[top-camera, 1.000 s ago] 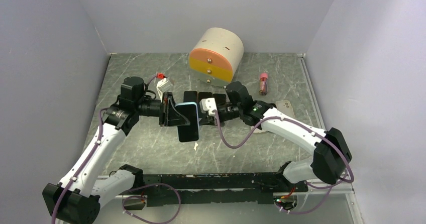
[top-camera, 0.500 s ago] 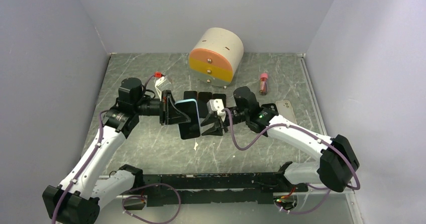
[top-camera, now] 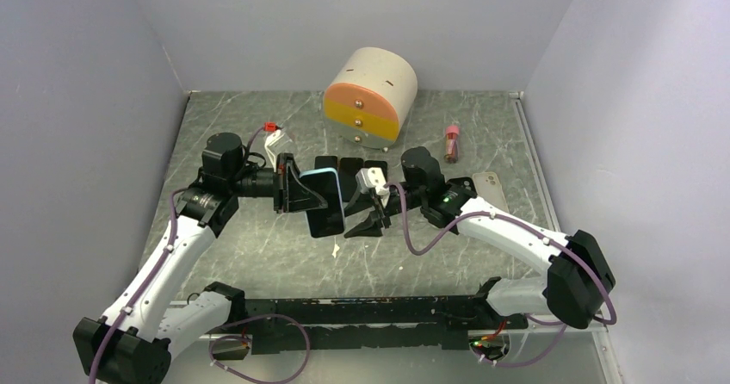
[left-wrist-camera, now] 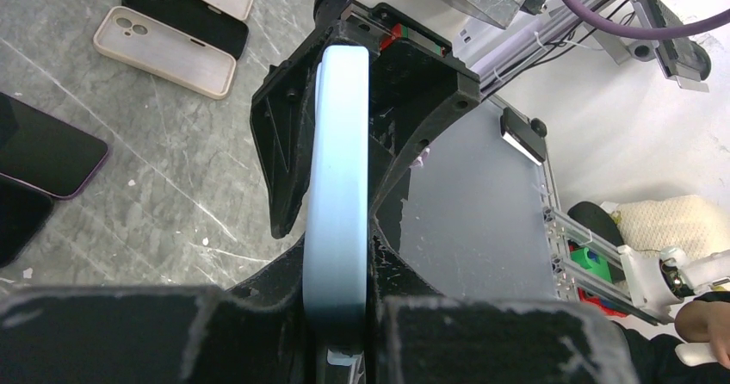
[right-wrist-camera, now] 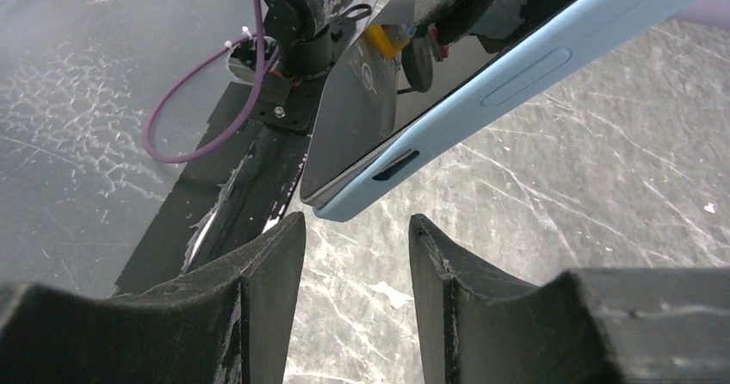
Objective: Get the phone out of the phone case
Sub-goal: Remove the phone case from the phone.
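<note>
A phone (top-camera: 325,216) in a light blue phone case (top-camera: 320,176) hangs above the middle of the table. My left gripper (top-camera: 303,195) is shut on its flat sides. In the left wrist view the case's pale blue edge (left-wrist-camera: 338,169) runs up between my left gripper (left-wrist-camera: 338,268) fingers. My right gripper (top-camera: 366,222) is open just right of the phone's lower end, holding nothing. In the right wrist view my right gripper (right-wrist-camera: 357,229) sits just short of the case's lower corner (right-wrist-camera: 361,203). The dark screen (right-wrist-camera: 361,117) faces the arm bases, and the phone's lower corner sticks out of the case.
A round beige drawer unit (top-camera: 370,96) with orange and yellow fronts stands at the back. Several dark phones (top-camera: 351,167) lie behind the grippers, an empty pale case (top-camera: 488,186) to the right, and a small red-capped tube (top-camera: 451,143) beyond it. A white part with a red plug (top-camera: 275,139) is fixed to the left arm's wrist.
My right gripper has opened near the phone's right side and moved up a little. The left gripper still holds the cased phone in the same place.
</note>
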Motion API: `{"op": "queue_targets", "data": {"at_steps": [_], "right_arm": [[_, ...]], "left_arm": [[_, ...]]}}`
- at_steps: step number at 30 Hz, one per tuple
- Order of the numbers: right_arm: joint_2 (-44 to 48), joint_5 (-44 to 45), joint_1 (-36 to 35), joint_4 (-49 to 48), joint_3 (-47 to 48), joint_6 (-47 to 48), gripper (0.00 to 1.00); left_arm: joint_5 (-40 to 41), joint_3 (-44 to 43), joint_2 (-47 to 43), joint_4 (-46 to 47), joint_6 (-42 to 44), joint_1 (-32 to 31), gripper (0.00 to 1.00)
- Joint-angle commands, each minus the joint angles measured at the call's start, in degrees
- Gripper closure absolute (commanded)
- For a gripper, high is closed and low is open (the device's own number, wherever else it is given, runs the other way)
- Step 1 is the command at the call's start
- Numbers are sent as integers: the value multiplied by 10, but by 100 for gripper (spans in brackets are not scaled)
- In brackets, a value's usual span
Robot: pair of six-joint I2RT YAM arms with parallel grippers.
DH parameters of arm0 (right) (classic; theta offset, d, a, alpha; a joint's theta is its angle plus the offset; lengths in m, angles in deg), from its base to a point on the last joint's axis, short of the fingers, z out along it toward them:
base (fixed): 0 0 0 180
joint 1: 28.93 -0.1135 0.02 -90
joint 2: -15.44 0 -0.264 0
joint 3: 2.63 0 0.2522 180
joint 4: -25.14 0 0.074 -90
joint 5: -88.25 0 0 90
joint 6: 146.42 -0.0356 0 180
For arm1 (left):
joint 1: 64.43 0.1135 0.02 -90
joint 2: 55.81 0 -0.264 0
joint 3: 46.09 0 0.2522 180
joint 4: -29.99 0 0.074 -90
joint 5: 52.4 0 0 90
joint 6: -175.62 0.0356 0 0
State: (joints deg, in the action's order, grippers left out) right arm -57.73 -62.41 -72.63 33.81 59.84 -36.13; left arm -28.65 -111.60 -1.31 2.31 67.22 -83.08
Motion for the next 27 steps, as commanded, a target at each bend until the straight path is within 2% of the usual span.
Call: {"op": "queue_targets", "data": {"at_steps": [1,10,13,21,27], "right_arm": [[0,-29,-2,-41,9,-19,49],[-7,-14,-2,-95,2,-66,53],[-7,-8,-2,-97,0,-65,58],[-11,37,0,-111,-8,-73,72],[-15,66,10,-173,-27,-115,78]], "left_arm": [[-31,4,-7,54,-21,4,97],[-45,18,-10,84,-48,4,98],[-50,23,-14,101,-61,4,97],[-77,53,-18,225,-156,4,97],[-81,66,-24,270,-194,3,98]]}}
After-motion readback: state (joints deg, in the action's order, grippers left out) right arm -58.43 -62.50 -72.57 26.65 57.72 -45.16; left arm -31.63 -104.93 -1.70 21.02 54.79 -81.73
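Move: The near right corner of the light blue case, still around the phone in my left fingers, lies about 1 cm to the left and 1 cm back of my open right fingertips, at about their height. From my left hand that corner is some 5 cm back, 5 cm to the right and 4 cm lower. On the table, roughly 25 cm ahead of my right hand and 20 cm below, lie the middle black phone, straight ahead, and the right black phone, 6 cm to its right. I shut my right fingers from half open to about a quarter, bringing the tips in on either side of the blue case's near right corner to pinch it. That hand all but stays in place, lifting barely 1 cm and settling back while it rolls some 5 degrees, forward side down. My left hand keeps its grip on the cased phone and tips its fingers up about 5 degrees. ##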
